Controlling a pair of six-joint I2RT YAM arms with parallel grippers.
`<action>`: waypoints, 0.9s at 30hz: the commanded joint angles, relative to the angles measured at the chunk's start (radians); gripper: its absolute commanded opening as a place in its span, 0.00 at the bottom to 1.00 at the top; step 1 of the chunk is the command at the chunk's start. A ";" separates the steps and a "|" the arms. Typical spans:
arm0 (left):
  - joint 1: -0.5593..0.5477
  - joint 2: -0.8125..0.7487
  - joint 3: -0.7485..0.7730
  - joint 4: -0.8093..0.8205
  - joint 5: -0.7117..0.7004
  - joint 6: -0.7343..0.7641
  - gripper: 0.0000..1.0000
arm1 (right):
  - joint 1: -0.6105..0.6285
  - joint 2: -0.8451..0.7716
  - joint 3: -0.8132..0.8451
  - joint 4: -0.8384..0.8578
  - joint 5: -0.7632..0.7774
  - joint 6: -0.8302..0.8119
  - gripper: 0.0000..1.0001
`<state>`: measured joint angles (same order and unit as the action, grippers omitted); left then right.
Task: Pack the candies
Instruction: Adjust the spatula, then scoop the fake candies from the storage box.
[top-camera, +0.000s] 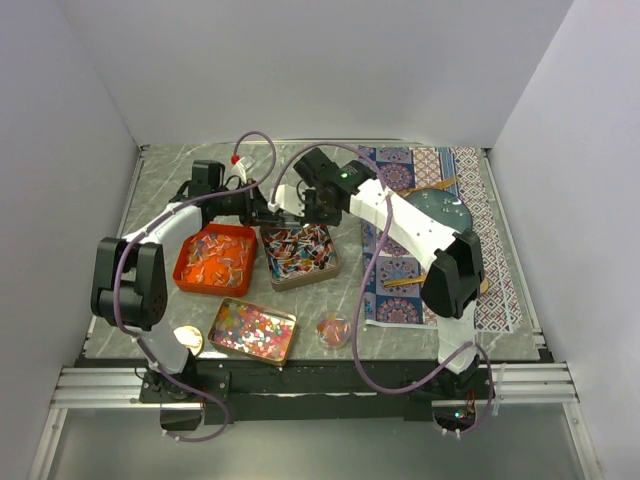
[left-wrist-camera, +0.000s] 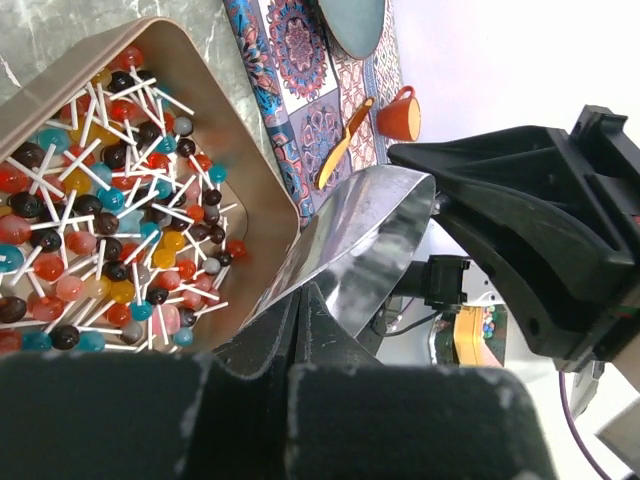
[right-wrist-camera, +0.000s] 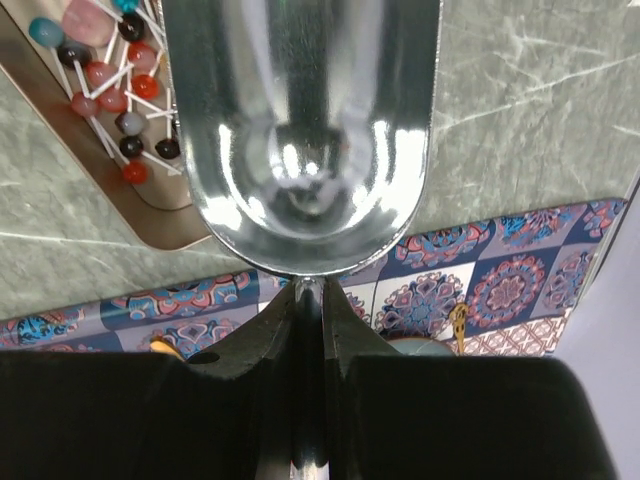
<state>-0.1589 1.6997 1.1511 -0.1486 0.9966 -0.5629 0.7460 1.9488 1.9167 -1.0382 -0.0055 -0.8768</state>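
Wrapped candies (top-camera: 215, 257) fill an orange tray. Lollipops (top-camera: 298, 250) fill a gold tin, also seen in the left wrist view (left-wrist-camera: 90, 200) and the right wrist view (right-wrist-camera: 110, 80). Bead-like candies (top-camera: 252, 330) lie in a second gold tin near the front. My right gripper (top-camera: 305, 208) (right-wrist-camera: 310, 290) is shut on the handle of an empty silver scoop (right-wrist-camera: 300, 130), held above the marble beside the lollipop tin. My left gripper (top-camera: 262, 210) (left-wrist-camera: 297, 300) is shut on the scoop's thin front edge (left-wrist-camera: 370, 240). Both meet just behind the lollipop tin.
A small clear cup (top-camera: 333, 330) with a few candies and a round gold lid (top-camera: 187, 340) sit near the front edge. A patterned mat (top-camera: 400, 270) on the right carries a teal plate (top-camera: 437, 212), a gold spoon (left-wrist-camera: 345, 145) and an orange cup (left-wrist-camera: 400, 112).
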 joint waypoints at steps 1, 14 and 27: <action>-0.001 0.011 -0.001 0.020 -0.012 -0.003 0.01 | -0.002 -0.128 0.007 0.098 -0.071 -0.011 0.00; 0.139 -0.164 0.107 -0.179 -0.148 0.119 0.47 | -0.045 -0.096 -0.144 0.026 0.166 -0.405 0.00; 0.280 -0.414 -0.211 -0.105 -0.230 0.063 0.50 | -0.022 0.042 -0.034 -0.016 0.435 -0.939 0.00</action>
<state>0.0925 1.3880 0.9413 -0.3038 0.7860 -0.5137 0.7090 1.9850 1.8668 -1.0134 0.3042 -1.2922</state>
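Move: The spatula, a metal scoop, is still held between both hands: its bowl's middle lies about 7 cm right of the left hand and some 8 cm left of the right, level with both. Below, roughly 15 cm down, the lollipop tray's middle sits 4 cm back and 8 cm right of the left hand, or 4 cm back and 8 cm left of the right hand. The orange tray is 13 cm left and 5 cm back of the left hand, equally low. Left hand frees the spatula, retreating 11 cm left; right hand carries it right and forward, tilting 30 degrees. ##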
